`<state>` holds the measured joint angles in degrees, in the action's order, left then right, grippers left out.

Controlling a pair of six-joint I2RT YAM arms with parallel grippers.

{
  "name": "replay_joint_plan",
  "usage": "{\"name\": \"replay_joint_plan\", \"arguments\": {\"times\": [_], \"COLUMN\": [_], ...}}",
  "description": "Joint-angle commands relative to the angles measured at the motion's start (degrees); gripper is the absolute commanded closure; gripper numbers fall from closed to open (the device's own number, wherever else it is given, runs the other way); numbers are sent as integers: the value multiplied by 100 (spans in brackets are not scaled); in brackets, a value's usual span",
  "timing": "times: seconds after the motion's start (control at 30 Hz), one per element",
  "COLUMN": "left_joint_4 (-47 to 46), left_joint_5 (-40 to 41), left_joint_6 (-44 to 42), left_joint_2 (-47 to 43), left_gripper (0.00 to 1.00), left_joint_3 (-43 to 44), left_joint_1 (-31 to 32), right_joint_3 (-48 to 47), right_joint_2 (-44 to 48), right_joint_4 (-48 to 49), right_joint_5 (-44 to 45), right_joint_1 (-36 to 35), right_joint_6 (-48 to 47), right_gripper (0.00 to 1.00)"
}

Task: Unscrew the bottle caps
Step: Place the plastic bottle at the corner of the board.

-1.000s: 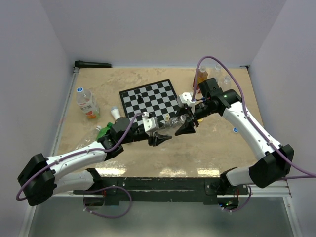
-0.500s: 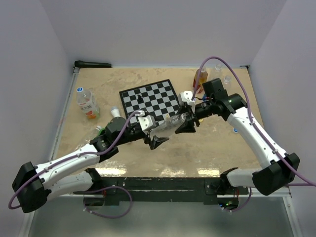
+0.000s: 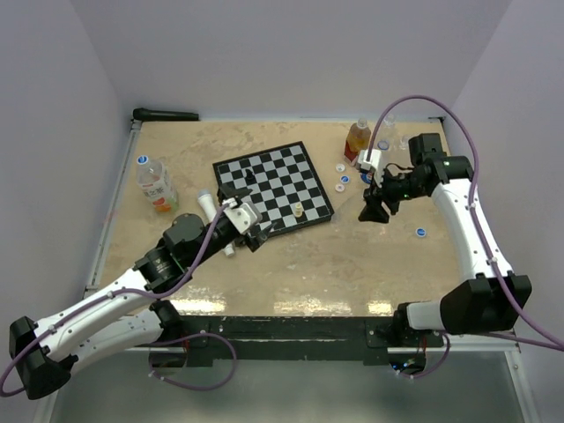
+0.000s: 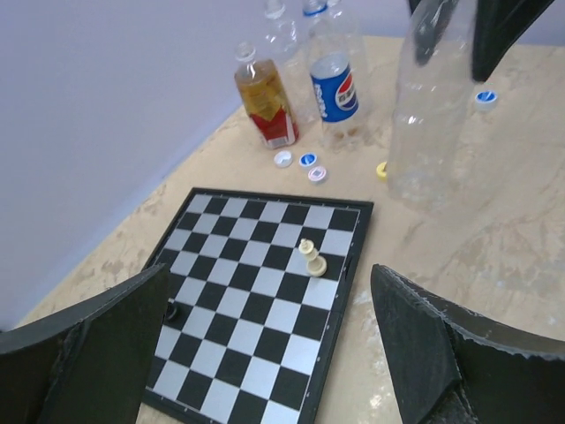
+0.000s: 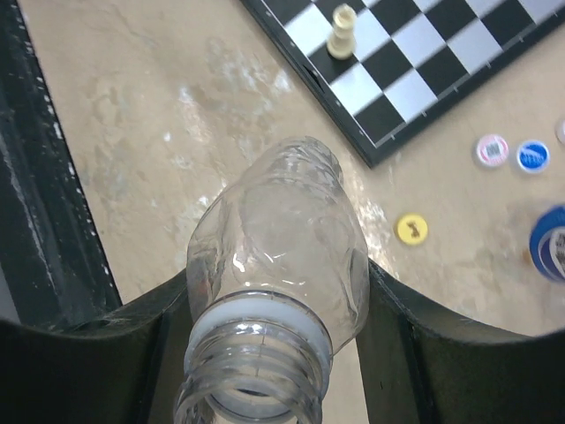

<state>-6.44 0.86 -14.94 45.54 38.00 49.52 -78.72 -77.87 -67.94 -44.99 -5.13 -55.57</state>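
A clear bottle [image 5: 282, 238] hangs above the table with my right gripper [image 5: 274, 296] shut on its shoulder. Its threaded neck is open, with no cap on it. In the left wrist view this bottle [image 4: 428, 110] hangs at the upper right. My left gripper [image 4: 269, 276] stands open over the chessboard's near corner, holding nothing. Loose bottle caps lie on the table: a yellow one [image 5: 411, 229], a pink-white one [image 5: 492, 150], a blue one [image 5: 532, 155] and another blue one [image 3: 420, 233]. An orange-labelled bottle [image 4: 265, 106] and a Pepsi bottle [image 4: 335, 84] stand uncapped at the back.
The chessboard [image 3: 269, 185] lies mid-table with a white piece [image 4: 312, 258] on it. A capped bottle [image 3: 155, 183] stands at the left edge. A white tube [image 3: 208, 205] lies by the left arm. Two clear bottles [image 3: 395, 134] stand at the back right.
My left gripper has opened, let go of the bottle's base end and drawn back to the left. The right arm has carried the clear bottle to the right, away from the board.
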Motion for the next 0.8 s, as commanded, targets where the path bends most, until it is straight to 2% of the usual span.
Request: {"name": "replay_joint_plan", "arguments": {"times": [0.0, 0.1, 0.33, 0.77], "left_joint_4": [37, 2, 55, 90], "left_joint_5": [485, 398, 327, 318], "left_joint_6": [-281, -273, -264, -273], "left_joint_2": [8, 8, -36, -71], "left_gripper": [0, 0, 0, 0], "left_joint_3": [-222, -275, -284, -284], "left_joint_1": [-21, -21, -21, -30], "right_joint_3": [23, 120, 410, 305], "right_joint_2": [438, 658, 869, 492], "right_joint_4": [-316, -351, -430, -430], "right_joint_5": [719, 930, 1265, 1581], "right_joint_1": [292, 495, 1575, 3052], "right_joint_6": [-33, 11, -234, -788], "right_gripper": [92, 91, 91, 90]}}
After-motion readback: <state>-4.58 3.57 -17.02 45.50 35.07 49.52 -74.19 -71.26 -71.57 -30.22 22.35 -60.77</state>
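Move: The right hand already grips the clear plastic bottle. It is headed for open tabletop by the right-hand corner, about 26 cm to its right, 7 cm back and 20 cm down. The loose blue cap lies some 17 cm right and 4 cm farther out, the yellow cap about 9 cm ahead and 3 cm left, and the chessboard's right corner 8 cm ahead and 9 cm left. From the empty left hand, that open spot is roughly 56 cm right and 4 cm ahead. Rightward at a steady pace, about 16 cm, the right hand carries the plastic bottle away from the chessboard towards the right side of the table, keeping its grip. On the way it turns some 30 degrees clockwise and tips its fingers a little more downward, sinking slightly in the second half. The left hand, open and empty, settles about 3 cm lower at first, then stays. ##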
